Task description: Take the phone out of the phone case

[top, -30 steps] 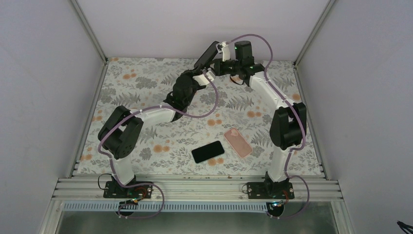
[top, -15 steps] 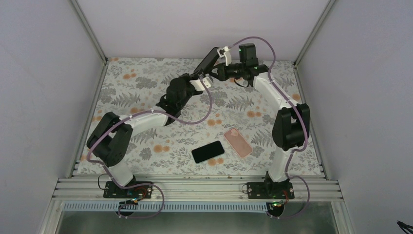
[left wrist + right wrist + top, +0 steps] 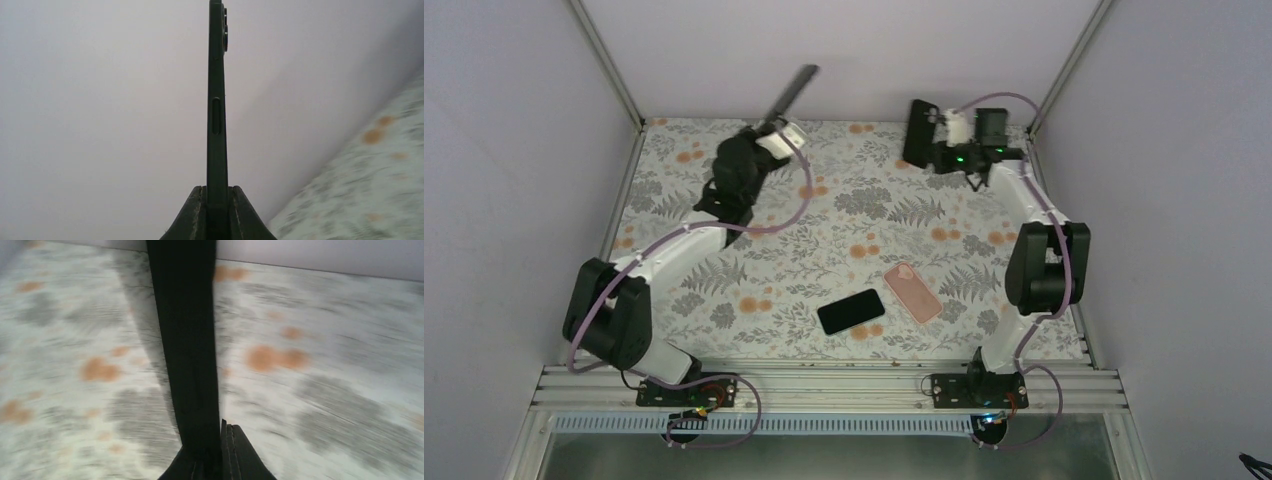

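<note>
A thin dark phone (image 3: 790,95) sticks up and away from my left gripper (image 3: 774,128) at the back left, above the floral table. In the left wrist view the phone (image 3: 217,100) stands edge-on, its side button and camera bump showing, with my left gripper (image 3: 217,200) shut on its lower end. The black phone case (image 3: 918,133) hangs apart from it at the back right, pinched by my right gripper (image 3: 939,138). In the blurred right wrist view the case (image 3: 185,340) runs up from my shut right gripper (image 3: 212,450).
A second black phone (image 3: 851,311) lies face up near the table's front middle, with a pink case (image 3: 913,291) just right of it. The enclosure's back wall (image 3: 844,50) and corner posts stand close behind both grippers.
The grippers were together at the back middle on one dark object. They have pulled apart: the left swung left with the phone, the right moved right with the case.
</note>
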`<move>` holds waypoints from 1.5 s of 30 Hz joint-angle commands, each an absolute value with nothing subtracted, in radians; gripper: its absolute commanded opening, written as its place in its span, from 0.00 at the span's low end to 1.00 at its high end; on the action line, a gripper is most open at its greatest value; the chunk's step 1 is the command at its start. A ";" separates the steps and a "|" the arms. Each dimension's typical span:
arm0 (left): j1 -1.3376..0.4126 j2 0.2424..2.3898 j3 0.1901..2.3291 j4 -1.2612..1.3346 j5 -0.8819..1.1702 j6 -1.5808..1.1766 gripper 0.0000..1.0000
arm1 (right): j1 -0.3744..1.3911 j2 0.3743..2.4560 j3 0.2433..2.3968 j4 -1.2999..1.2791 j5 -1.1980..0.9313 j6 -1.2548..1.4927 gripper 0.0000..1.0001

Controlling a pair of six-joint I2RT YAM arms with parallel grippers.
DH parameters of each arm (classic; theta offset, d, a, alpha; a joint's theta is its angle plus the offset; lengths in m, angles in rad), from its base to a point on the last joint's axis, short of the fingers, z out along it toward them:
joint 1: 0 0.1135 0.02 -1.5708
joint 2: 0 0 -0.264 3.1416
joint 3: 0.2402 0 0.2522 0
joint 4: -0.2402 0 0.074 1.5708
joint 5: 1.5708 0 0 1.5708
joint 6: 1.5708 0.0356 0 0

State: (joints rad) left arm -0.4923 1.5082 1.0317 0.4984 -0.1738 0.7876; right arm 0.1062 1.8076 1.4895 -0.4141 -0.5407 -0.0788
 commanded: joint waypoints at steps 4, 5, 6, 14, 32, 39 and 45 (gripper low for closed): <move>-0.440 1.447 1.032 0.491 -0.246 0.805 0.02 | 0.038 1.752 1.457 -0.413 -0.368 -0.169 0.04; -0.441 1.444 1.022 0.480 -0.242 0.828 0.02 | 0.037 1.750 1.458 -0.430 -0.396 -0.172 0.04; -0.443 1.444 1.006 0.471 -0.252 0.865 0.02 | 0.036 1.751 1.463 -0.455 -0.428 -0.176 0.04; -0.477 1.386 0.753 0.434 -0.543 1.140 0.02 | 0.034 1.802 1.508 -0.870 -0.655 -0.401 0.04; -0.943 1.198 0.308 0.071 -0.608 1.048 0.07 | -0.182 1.673 1.100 -1.087 -0.487 -0.727 0.04; -1.030 1.259 0.375 -0.052 -0.509 1.006 0.56 | -0.247 1.670 1.035 -1.068 -0.407 -0.752 0.17; -1.074 1.217 0.432 -0.235 -0.311 0.945 1.00 | -0.301 1.609 1.069 -1.077 -0.358 -0.762 0.99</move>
State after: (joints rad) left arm -1.0477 1.2316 0.4126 -0.0624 -0.4671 1.0031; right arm -0.2695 1.6714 1.0397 -1.0698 -0.4030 -0.7319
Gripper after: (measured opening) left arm 0.992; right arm 0.702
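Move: The left hand holds the black phone. Its clear spot on the table is about 19 cm back, 3 cm right and 31 cm down; the teal-rimmed phone lies some 8 cm nearer the base and 9 cm right of that spot. The right hand holds the black case. Its spot is about 21 cm back, 8 cm right and 19 cm down, with the pink case roughly 6 cm nearer and 7 cm left of that spot. Both hands keep their grip almost to the end, then open and let go: the left of the black phone, the right of the black case. The left first swings left, then sinks about 27 cm and comes back some 24 towards the teal-rimmed phone, edging right again late, its left side rolling up and fingers tipping down. The right darts right, swings partly back, then draws back about 23 cm, sinking and going right again, fingers tipping down some 40 degrees. ##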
